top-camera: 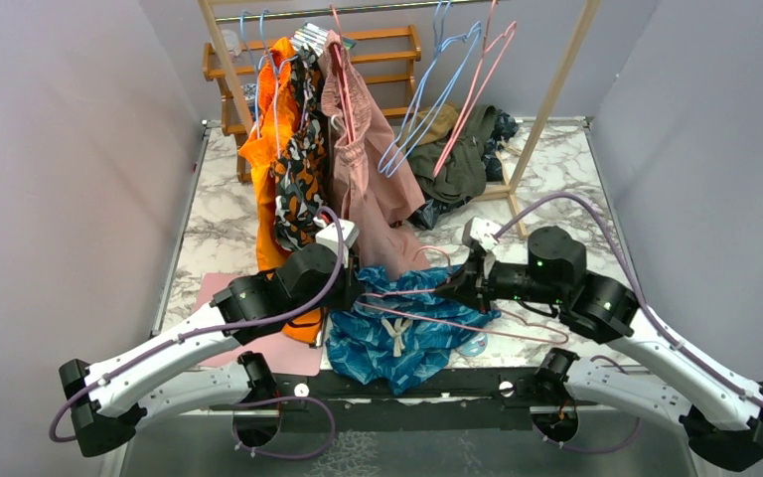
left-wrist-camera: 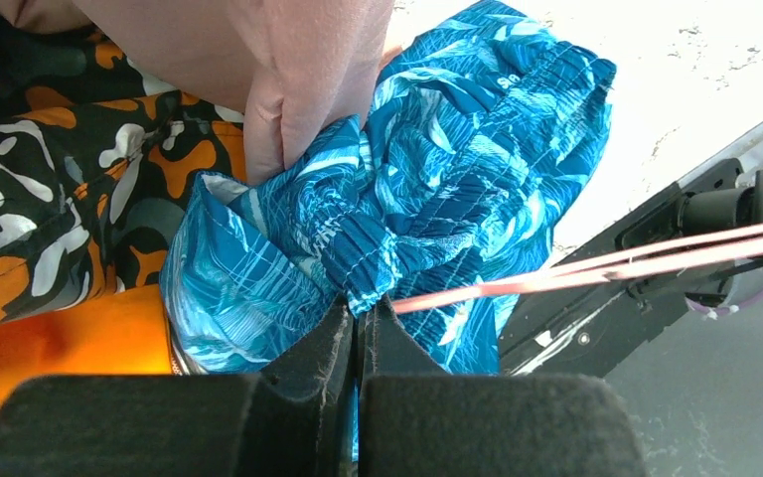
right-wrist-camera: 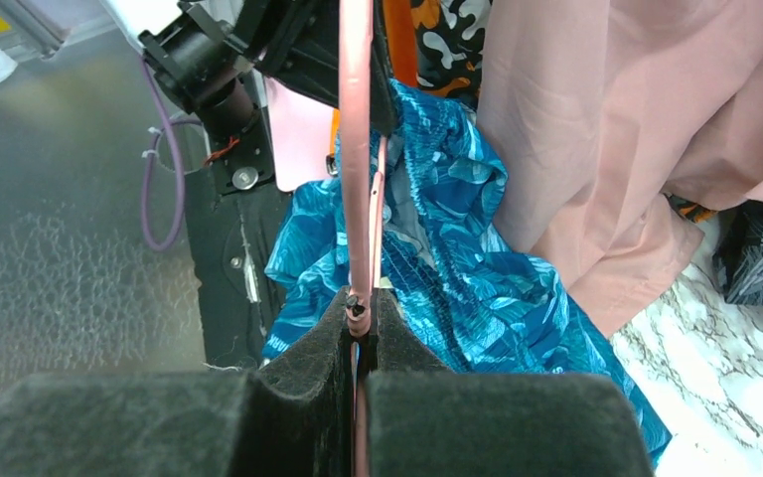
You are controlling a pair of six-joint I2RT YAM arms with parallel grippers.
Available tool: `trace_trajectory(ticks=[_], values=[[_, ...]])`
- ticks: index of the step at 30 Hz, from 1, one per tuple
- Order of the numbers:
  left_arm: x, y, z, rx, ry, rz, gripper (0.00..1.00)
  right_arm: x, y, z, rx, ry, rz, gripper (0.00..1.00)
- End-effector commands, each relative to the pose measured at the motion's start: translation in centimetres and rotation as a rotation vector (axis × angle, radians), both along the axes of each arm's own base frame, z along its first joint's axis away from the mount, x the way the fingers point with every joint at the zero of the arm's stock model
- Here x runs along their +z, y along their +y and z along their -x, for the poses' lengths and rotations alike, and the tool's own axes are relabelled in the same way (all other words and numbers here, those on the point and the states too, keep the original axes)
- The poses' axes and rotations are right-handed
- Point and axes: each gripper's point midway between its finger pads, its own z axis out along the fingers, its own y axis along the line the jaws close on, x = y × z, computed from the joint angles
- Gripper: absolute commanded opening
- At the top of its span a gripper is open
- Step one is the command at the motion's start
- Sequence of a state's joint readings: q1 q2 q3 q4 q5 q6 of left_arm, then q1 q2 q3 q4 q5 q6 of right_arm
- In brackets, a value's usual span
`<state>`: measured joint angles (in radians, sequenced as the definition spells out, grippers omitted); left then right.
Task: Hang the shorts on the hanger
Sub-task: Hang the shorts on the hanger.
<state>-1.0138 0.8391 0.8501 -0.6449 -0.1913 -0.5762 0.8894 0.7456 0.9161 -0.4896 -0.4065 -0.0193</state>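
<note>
The teal-blue leaf-print shorts (top-camera: 397,338) lie bunched at the table's near edge, white drawstring showing. My left gripper (top-camera: 356,288) is shut on the gathered waistband of the shorts (left-wrist-camera: 427,179), pinching a fold at its fingertips (left-wrist-camera: 363,313). The thin pink hanger (top-camera: 477,323) lies low across the shorts, its bars running rightward. My right gripper (top-camera: 457,288) is shut on a bar of the hanger (right-wrist-camera: 356,149), which runs straight out from its jaws (right-wrist-camera: 360,316) over the shorts (right-wrist-camera: 477,268). In the left wrist view the hanger (left-wrist-camera: 636,263) reaches the pinched fold.
Dusty-pink shorts (top-camera: 368,169) and orange-black patterned clothes (top-camera: 293,159) hang from a wooden rack right behind the grippers. Light blue hangers (top-camera: 427,99) and another pink one hang further right. A dark green garment (top-camera: 467,159) lies at the back. A pink mat (top-camera: 258,343) lies left.
</note>
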Motion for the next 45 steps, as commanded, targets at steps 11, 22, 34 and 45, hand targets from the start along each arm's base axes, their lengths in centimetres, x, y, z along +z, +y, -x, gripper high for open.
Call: trace_trajectory(ticks=[11, 22, 34, 45], values=[[3.6, 0.0, 0.6, -0.006, -0.040, 0.133, 0.00, -0.3, 2.0, -3.4, -0.078, -0.084, -0.043, 0.01], [3.9, 1.3, -1.2, 0.124, -0.073, 0.112, 0.00, 0.4, -1.3, -3.0, -0.200, -0.094, -0.073, 0.01], [6.4, -1.5, 0.1, -0.002, -0.054, 0.221, 0.00, 1.0, 3.0, -2.7, -0.092, -0.005, -0.243, 0.01], [9.7, -4.0, 2.4, -0.184, -0.064, 0.380, 0.00, 1.2, 5.3, -3.5, -0.081, 0.058, -0.393, 0.01]])
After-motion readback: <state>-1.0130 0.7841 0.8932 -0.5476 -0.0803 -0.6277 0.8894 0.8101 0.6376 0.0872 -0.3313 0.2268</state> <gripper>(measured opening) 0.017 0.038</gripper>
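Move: The right hand holds the pink hanger. The shorts' waistband opening that its end goes to lies about 17 cm to this hand's left, 2 cm back and 6 cm lower; the pink trousers' lower end is some 8 cm ahead, 8 cm left and 8 cm below. The left hand already pinches the waistband edge, with the hanger's near end about 2 cm to its right, level with it. The shorts' heap lies 11 cm right of the left hand, 5 cm back and 14 cm below. Forward, left and down by about 5 cm the right hand feeds the hanger, draws it back right and up, then pushes it left and down again with a roll, ending about 4 cm nearer the left hand's side. The left hand keeps its pinch and lifts the waistband some 5 cm, wavering forward and back, and at the last tilts and draws it right over the hanger's end. Both grips stay shut. ##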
